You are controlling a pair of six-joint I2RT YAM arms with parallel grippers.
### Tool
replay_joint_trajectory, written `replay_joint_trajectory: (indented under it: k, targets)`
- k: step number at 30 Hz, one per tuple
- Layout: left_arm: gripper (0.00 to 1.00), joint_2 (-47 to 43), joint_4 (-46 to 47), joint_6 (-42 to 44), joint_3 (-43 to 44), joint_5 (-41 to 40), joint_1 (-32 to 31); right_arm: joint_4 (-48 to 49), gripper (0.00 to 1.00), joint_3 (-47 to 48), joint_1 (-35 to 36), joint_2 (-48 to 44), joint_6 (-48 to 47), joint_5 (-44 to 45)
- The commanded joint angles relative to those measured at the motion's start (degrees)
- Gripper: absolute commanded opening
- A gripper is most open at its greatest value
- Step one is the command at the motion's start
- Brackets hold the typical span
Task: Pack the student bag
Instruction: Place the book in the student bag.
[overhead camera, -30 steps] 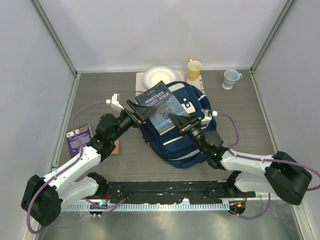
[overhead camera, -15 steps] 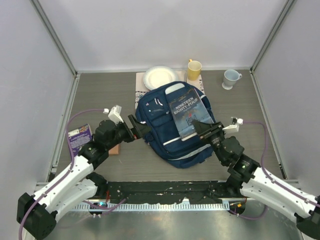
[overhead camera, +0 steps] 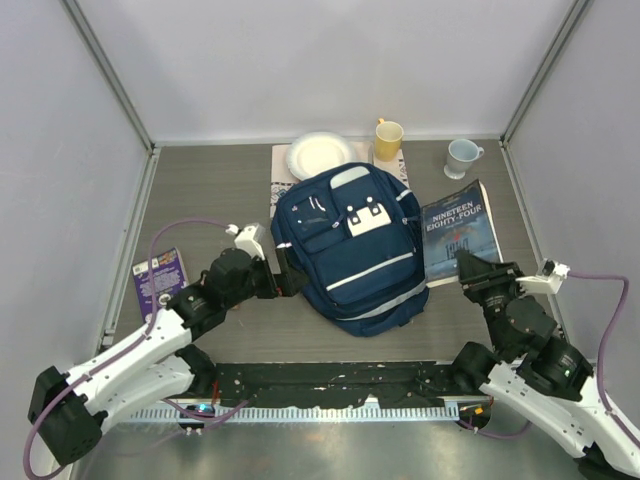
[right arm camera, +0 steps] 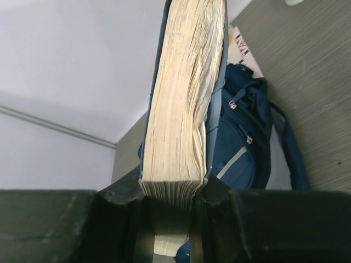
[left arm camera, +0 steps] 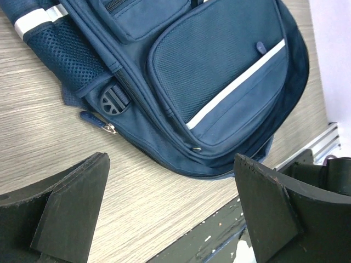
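The student bag, navy with white stripes and a white buckle patch, lies flat mid-table with its zips shut. My right gripper is shut on a paperback book with a blue cover, holding it above the table right of the bag. In the right wrist view the book's page block stands between the fingers of that gripper, with the bag behind. My left gripper is open beside the bag's left lower side, empty. The left wrist view shows this gripper over the table, near the bag's front pocket.
At the back stand a white plate on a pale cloth, a yellow mug and a pale blue mug. A purple booklet lies at the left. Grey walls enclose the table; a metal rail runs along the front.
My right gripper has carried the book off the top of the bag to its right. The left gripper has opened wide and drawn back to the bag's lower left side.
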Motion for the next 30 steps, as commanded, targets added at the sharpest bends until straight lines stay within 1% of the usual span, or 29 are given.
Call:
replay_joint_trajectory:
  k: [1,3,8,10,18,26,30]
  targets:
    - [1.0,1.23,-0.16,3.77,2.92,-4.24,-1.24,-1.95,0.01,4.74,-0.04,0.07,-0.02,7.83]
    - [1.0,1.31,0.28,4.82,3.1,-4.69,-1.33,-3.1,0.01,5.79,0.05,0.69,-0.02,10.03]
    - [1.0,2.36,0.8,6.06,4.76,-5.04,-1.59,-3.81,0.01,6.94,0.05,0.87,-0.19,10.92]
    - [1.0,3.33,0.72,7.29,6.34,-7.83,-3.25,-3.81,0.01,7.2,0.05,1.3,-0.46,10.39]
    - [1.0,13.95,0.28,10.71,14.77,-15.76,-13.27,-3.81,0.01,8.96,-0.04,2.45,-3.09,8.54]
    - [1.0,23.72,1.68,12.74,21.81,-16.73,-21.18,-7.41,0.01,10.98,0.05,-1.41,-3.53,10.04]
    - [1.0,27.85,2.04,12.83,24.36,-16.12,-23.12,-10.48,0.01,11.86,0.05,-2.03,-3.45,9.86]
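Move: The bag's middle lies about 14 cm to the right of my open left hand, 9 cm ahead and some 10 cm below. The bag's near rim is roughly 17 cm right and 8 cm back. A brown notebook lies 17 cm to the left, level with the hand, and the plate stands about 34 cm ahead and 6 cm right. From my right hand, still holding the book, the bag's middle is some 23 cm left, 12 cm ahead and 21 cm lower. I hang my left hand nearly still at first, then sweep it about 11 cm right, in over the near part of the bag, fingers staying wide open, its left side rolling up and the hand turning clockwise, each some 15 degrees. My right hand keeps its pinch on the book and eases it about 5 cm right and a little back, away from the bag. ##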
